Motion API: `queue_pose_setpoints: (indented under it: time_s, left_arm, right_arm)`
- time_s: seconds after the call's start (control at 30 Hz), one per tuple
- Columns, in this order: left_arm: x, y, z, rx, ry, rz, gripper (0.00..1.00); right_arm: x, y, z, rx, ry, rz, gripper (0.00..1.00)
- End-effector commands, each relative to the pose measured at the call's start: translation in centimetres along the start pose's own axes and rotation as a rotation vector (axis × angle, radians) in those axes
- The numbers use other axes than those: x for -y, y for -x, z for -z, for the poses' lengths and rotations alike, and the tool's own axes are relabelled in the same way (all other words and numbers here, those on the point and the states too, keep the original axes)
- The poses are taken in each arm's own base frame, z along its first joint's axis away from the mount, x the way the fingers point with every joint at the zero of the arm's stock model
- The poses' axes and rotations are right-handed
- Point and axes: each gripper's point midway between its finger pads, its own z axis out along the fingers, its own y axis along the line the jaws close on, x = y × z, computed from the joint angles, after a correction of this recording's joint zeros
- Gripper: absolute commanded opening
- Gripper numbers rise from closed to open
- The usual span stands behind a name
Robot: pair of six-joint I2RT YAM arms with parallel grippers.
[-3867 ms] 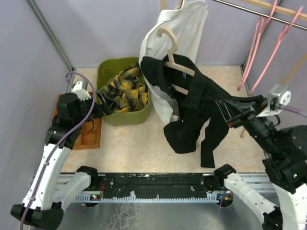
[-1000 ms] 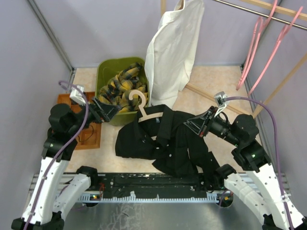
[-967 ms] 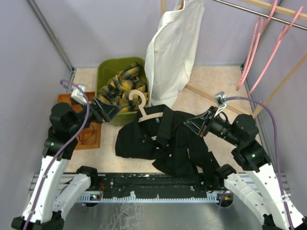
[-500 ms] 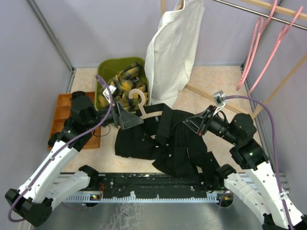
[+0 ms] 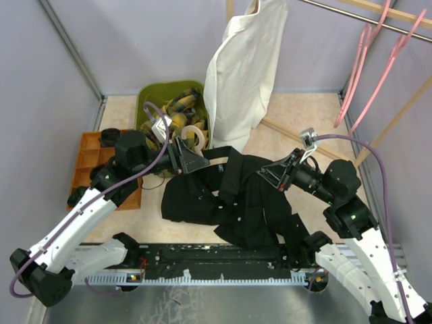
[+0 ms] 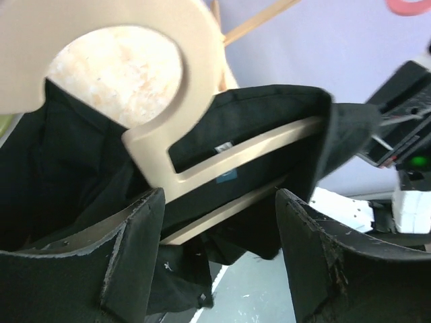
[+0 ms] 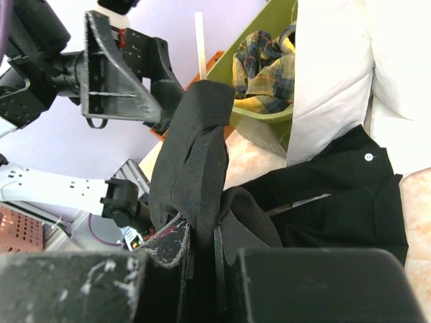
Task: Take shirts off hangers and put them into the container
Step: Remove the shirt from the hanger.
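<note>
The black shirt (image 5: 236,206) is held up over the table, still on its beige hanger (image 5: 194,137). My left gripper (image 5: 194,162) is open at the hanger's neck. In the left wrist view the hanger (image 6: 168,101) and its lower bar cross the gap between the left gripper's (image 6: 219,249) fingers. My right gripper (image 5: 273,177) is shut on a fold of the black shirt (image 7: 199,141). A white shirt (image 5: 246,67) hangs at the back. The plaid shirt (image 5: 172,111) lies in the olive container (image 5: 150,98).
An orange compartment tray (image 5: 84,165) sits left of the container. Pink hangers (image 5: 364,57) hang from a rail at the back right. Long wooden poles (image 5: 287,133) lean across the right side. Grey walls close in on both sides.
The left arm swung right from beside the container to the hanger, and its jaws narrowed a little. The right arm moved down with the black shirt. Earlier the shirt was held higher over the table.
</note>
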Motion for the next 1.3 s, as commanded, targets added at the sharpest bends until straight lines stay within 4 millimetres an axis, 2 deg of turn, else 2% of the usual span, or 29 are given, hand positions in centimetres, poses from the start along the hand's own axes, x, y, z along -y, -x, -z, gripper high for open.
queue_pose_setpoints:
  time_s: [0.0, 0.23, 0.43, 0.83, 0.93, 1.03, 1.07, 1.1, 1.13, 1.17, 1.2, 1.27]
  left_arm:
    - [-1.8, -0.1, -0.2, -0.001, 0.106, -0.012, 0.72]
    - [-3.8, 0.6, 0.3, 0.052, 0.218, -0.026, 0.72]
    - [-3.7, 0.4, -0.3, 0.036, 0.202, -0.023, 0.69]
    - [-1.9, -0.2, -1.2, 0.006, 0.144, -0.052, 0.48]
    - [-1.6, -0.3, -1.3, 0.003, 0.139, -0.059, 0.35]
    - [-2.1, -0.1, -1.1, 0.018, 0.167, -0.068, 0.18]
    - [-2.3, 0.0, -0.8, 0.03, 0.186, -0.075, 0.16]
    - [-2.5, 0.3, -0.5, 0.047, 0.203, -0.087, 0.12]
    - [-2.8, 0.7, -0.1, 0.068, 0.23, -0.097, 0.08]
    - [-3.1, 1.1, 0.4, 0.091, 0.255, -0.11, 0.04]
    - [-3.4, 1.4, 0.9, 0.108, 0.281, -0.12, 0.0]
    - [-3.9, 2.0, 1.8, 0.139, 0.331, -0.139, 0.0]
  right_arm:
    - [-1.8, 2.5, 0.2, 0.086, 0.06, 0.037, 0.0]
    - [-2.5, 2.2, 0.3, 0.069, 0.103, 0.038, 0.0]
    - [-3.9, 1.8, 0.5, 0.045, 0.185, 0.039, 0.0]
    - [-2.5, 1.3, 0.2, 0.045, 0.125, 0.023, 0.0]
    - [-2.5, 1.3, 0.1, 0.04, 0.122, 0.019, 0.0]
    - [-1.7, 1.4, 0.1, 0.044, 0.076, 0.016, 0.0]
    - [-1.2, 1.4, 0.1, 0.045, 0.044, 0.013, 0.02]
    - [-0.8, 1.5, 0.2, 0.044, 0.015, 0.012, 0.11]
    - [-0.2, 1.3, 0.2, 0.035, -0.017, 0.011, 0.27]
    - [0.3, 1.1, 0.3, 0.025, -0.048, 0.012, 0.37]
    - [0.6, 1.1, 0.5, 0.016, -0.07, 0.021, 0.45]
    - [1.3, 0.7, 0.8, -0.015, -0.115, 0.025, 0.6]
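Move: The neck of the beige hanger's hook sits only about 4 cm ahead of the left hand, 1 cm to its right and 2 cm below. The black shirt's middle lies roughly 10 cm right of that hand, 6 cm back and 14 cm lower; the container some 20 cm ahead, 11 cm left and 24 cm down. From the right hand, which holds the shirt's shoulder, the hook's neck is about 17 cm left, 6 cm ahead and 3 cm below. The neck of the hanger's hook gets taken between the left fingers: the left hand sinks about 3 cm and edges some 2 cm forward while turning roughly 15 degrees, then closes on the neck. The right hand keeps its grip on the shirt's shoulder, drifts about 1 cm back, then opens halfway as it returns and dips slightly. ##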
